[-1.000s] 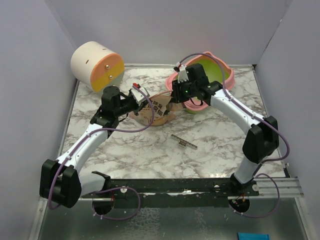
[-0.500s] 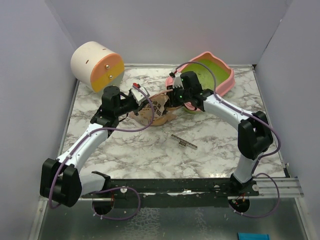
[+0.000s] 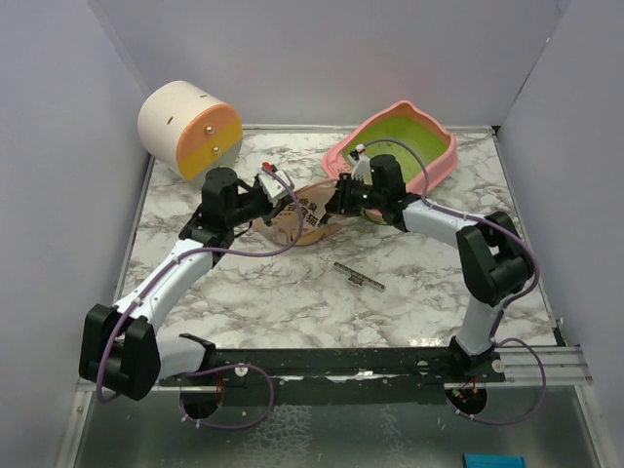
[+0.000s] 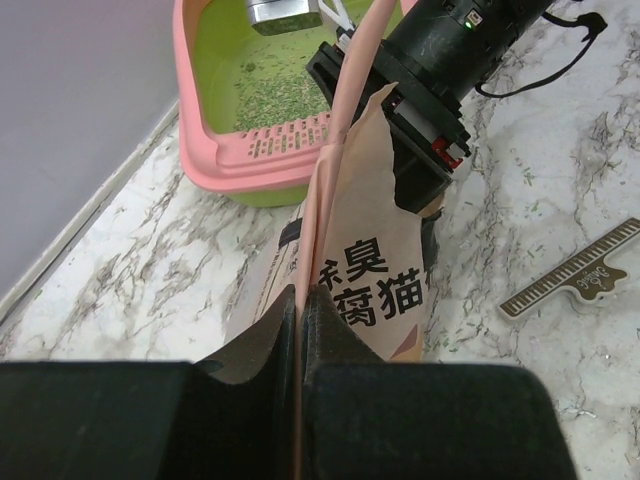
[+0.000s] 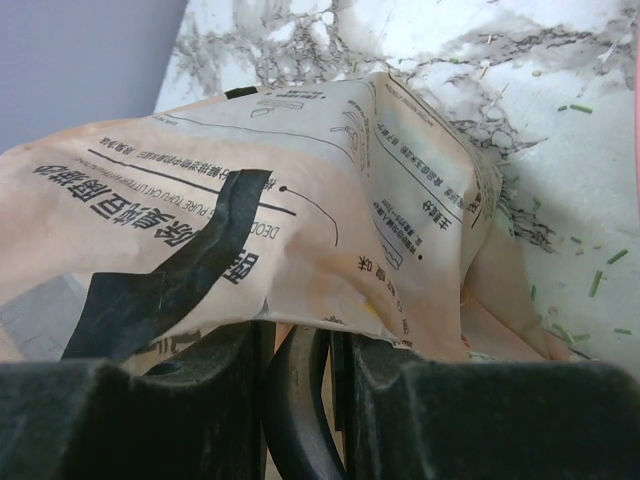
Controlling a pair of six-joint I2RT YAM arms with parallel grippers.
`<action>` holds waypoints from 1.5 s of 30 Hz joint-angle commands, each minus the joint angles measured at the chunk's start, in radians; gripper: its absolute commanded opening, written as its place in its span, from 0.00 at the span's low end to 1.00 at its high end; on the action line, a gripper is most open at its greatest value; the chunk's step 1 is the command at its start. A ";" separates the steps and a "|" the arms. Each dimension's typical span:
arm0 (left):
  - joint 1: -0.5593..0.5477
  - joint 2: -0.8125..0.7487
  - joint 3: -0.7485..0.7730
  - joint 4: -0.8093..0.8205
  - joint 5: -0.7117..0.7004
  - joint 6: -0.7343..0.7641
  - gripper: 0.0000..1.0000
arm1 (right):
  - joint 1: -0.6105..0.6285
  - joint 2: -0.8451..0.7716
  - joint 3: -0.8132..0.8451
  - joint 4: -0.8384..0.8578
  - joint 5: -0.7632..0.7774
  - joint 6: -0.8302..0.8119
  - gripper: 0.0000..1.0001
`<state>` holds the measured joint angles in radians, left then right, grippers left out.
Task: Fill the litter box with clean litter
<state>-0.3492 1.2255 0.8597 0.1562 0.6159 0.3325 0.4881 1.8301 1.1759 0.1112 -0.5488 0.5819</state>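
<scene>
The pink litter box (image 3: 441,168) with a lime-green inside stands at the back right. A thin scatter of greyish-green litter (image 4: 280,95) lies on its floor behind the slotted rim (image 4: 270,150). A crinkled peach bag (image 3: 304,219) lies between the arms, just in front of the box. My left gripper (image 4: 300,300) is shut on the bag's upright edge (image 4: 365,270). My right gripper (image 5: 300,335) meets the bag's other end (image 5: 300,200), with a black curved piece between its narrowly parted jaws.
A cream-and-orange cylinder (image 3: 190,127) lies at the back left. A flat ruler-like strip (image 3: 359,276) rests on the marble table (image 3: 292,302) in front of the bag. Stray granules (image 5: 600,280) dot the table by the box. Grey walls close in three sides.
The right arm has come down from over the litter box's near rim to low beside the bag, its gripper staying at the bag's end. The left arm and bag have hardly moved.
</scene>
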 commanded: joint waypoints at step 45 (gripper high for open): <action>-0.001 -0.028 -0.004 0.036 -0.016 -0.005 0.00 | -0.620 -0.376 -0.489 0.377 -0.458 0.490 0.01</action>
<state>-0.3534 1.2247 0.8597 0.1646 0.5976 0.3458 -0.0937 1.4986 0.7090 0.4812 -0.9760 1.0439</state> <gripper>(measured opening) 0.029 0.244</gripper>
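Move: The right hand has the scoop by its handle, with the blade down inside the litter bag, whose body lies about 10 cm to its left, 1 cm nearer the base and some 6 cm lower. The litter box it serves has its middle roughly 17 cm ahead, 16 cm to the right and 8 cm below; the ruler lies about 17 cm back and 7 cm right, 14 cm below. From the left hand, the litter box is about 14 cm ahead, 28 cm right and 17 cm lower. The right hand keeps its grip on the handle and first tips its left-pointing fingers up by some 25 degrees to level the scoop, then draws it out of the bag to the right, about 19 cm in all, rising some 5 cm and swinging clockwise as it comes up to the near side of the litter box. The left hand stays put meanwhile, still pinching the bag's gathered pink edge so the bag stands upright. ##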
